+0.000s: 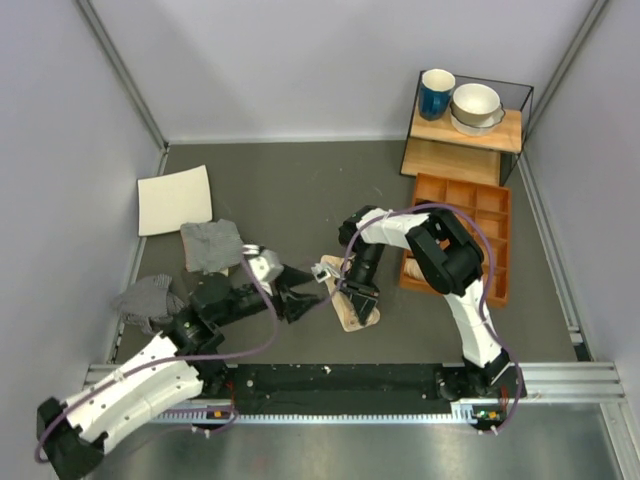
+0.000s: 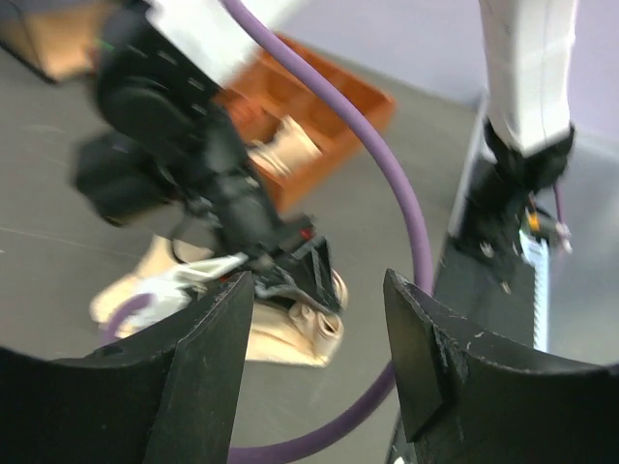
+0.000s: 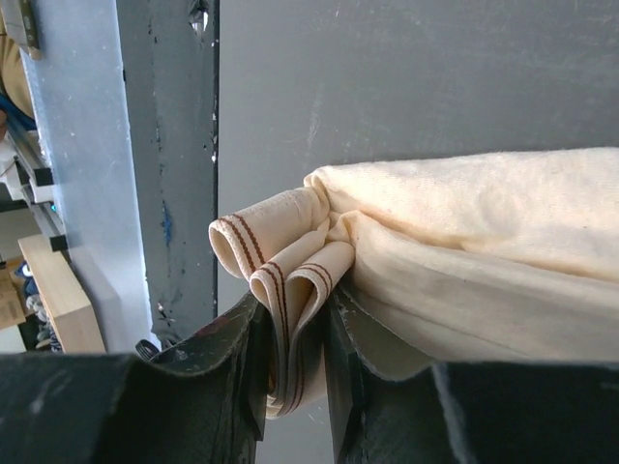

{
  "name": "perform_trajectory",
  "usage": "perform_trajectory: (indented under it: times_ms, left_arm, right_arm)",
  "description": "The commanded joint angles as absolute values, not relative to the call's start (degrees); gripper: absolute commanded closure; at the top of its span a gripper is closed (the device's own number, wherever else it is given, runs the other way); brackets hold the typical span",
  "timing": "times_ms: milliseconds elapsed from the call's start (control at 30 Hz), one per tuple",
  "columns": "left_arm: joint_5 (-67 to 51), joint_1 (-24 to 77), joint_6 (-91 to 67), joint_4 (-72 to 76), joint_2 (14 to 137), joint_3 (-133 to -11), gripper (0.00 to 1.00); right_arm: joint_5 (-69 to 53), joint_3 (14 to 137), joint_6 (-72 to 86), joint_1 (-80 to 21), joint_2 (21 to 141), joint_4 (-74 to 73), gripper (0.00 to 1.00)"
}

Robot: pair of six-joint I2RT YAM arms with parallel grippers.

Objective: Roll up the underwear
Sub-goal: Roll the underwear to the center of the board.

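The underwear (image 1: 352, 310) is a pale peach-beige bundle lying on the dark table near the front edge. My right gripper (image 1: 362, 297) reaches down onto it. In the right wrist view the gripper (image 3: 290, 324) is shut on the folded, brown-striped waistband, and the rest of the underwear (image 3: 474, 232) spreads out to the right. My left gripper (image 1: 305, 298) is just left of the bundle, pointing at it. In the left wrist view the left gripper (image 2: 319, 319) is open with nothing between its fingers, a short way from the underwear (image 2: 285, 340) and the right gripper (image 2: 290, 266).
Two grey cloths (image 1: 211, 245) (image 1: 148, 297) and a white paper sheet (image 1: 175, 199) lie to the left. An orange compartment tray (image 1: 460, 235) sits on the right, behind it a wooden shelf with a blue mug (image 1: 436, 92) and bowls (image 1: 476, 105). A purple cable (image 2: 387, 164) loops nearby.
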State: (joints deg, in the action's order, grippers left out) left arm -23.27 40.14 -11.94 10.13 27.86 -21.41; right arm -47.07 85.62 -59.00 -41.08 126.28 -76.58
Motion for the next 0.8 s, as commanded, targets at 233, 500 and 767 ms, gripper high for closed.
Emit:
perform_trajectory:
  times_ms: [233, 500, 767]
  left_arm:
    - [-7.8, 62.8, 1.1, 4.7, 49.1, -27.3, 0.35]
    - [22.0, 60.6, -9.6, -5.4, 31.2, -30.5, 0.06]
    - [22.6, 58.7, -18.8, -16.7, 18.0, -33.9, 0.01]
  right_arm:
    - [-49.0, 87.3, -61.0, -40.3, 126.6, -77.2, 0.72]
    - [-48.8, 87.3, -61.0, -40.4, 126.4, -77.1, 0.71]
    - [-48.7, 87.2, -60.6, -40.3, 126.4, -76.7, 0.71]
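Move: The underwear lies bunched below the left gripper, its middle some 8 cm to the right, 3 cm ahead and 22 cm down; the folded grey cloth is roughly 22 cm left of that gripper, 14 cm ahead and 23 cm below. The right fingers already hold the rolled striped end, with the underwear's middle about 5 cm ahead and 2 cm left, nearly level. From the right gripper the orange divided box is about 20 cm right and 16 cm ahead, also nearly level. Keep the right gripper planted at the near end of the underwear, its fingers still around the striped roll. Dip the left gripper right and down about 6 cm, drawing it slightly back, then reverse it left and up by roughly 10 cm each, easing forward, away from the underwear. Open its fingers fully on this return and swing the wrist counter-clockwise, ending some 25 degrees beyond the starting heading. ##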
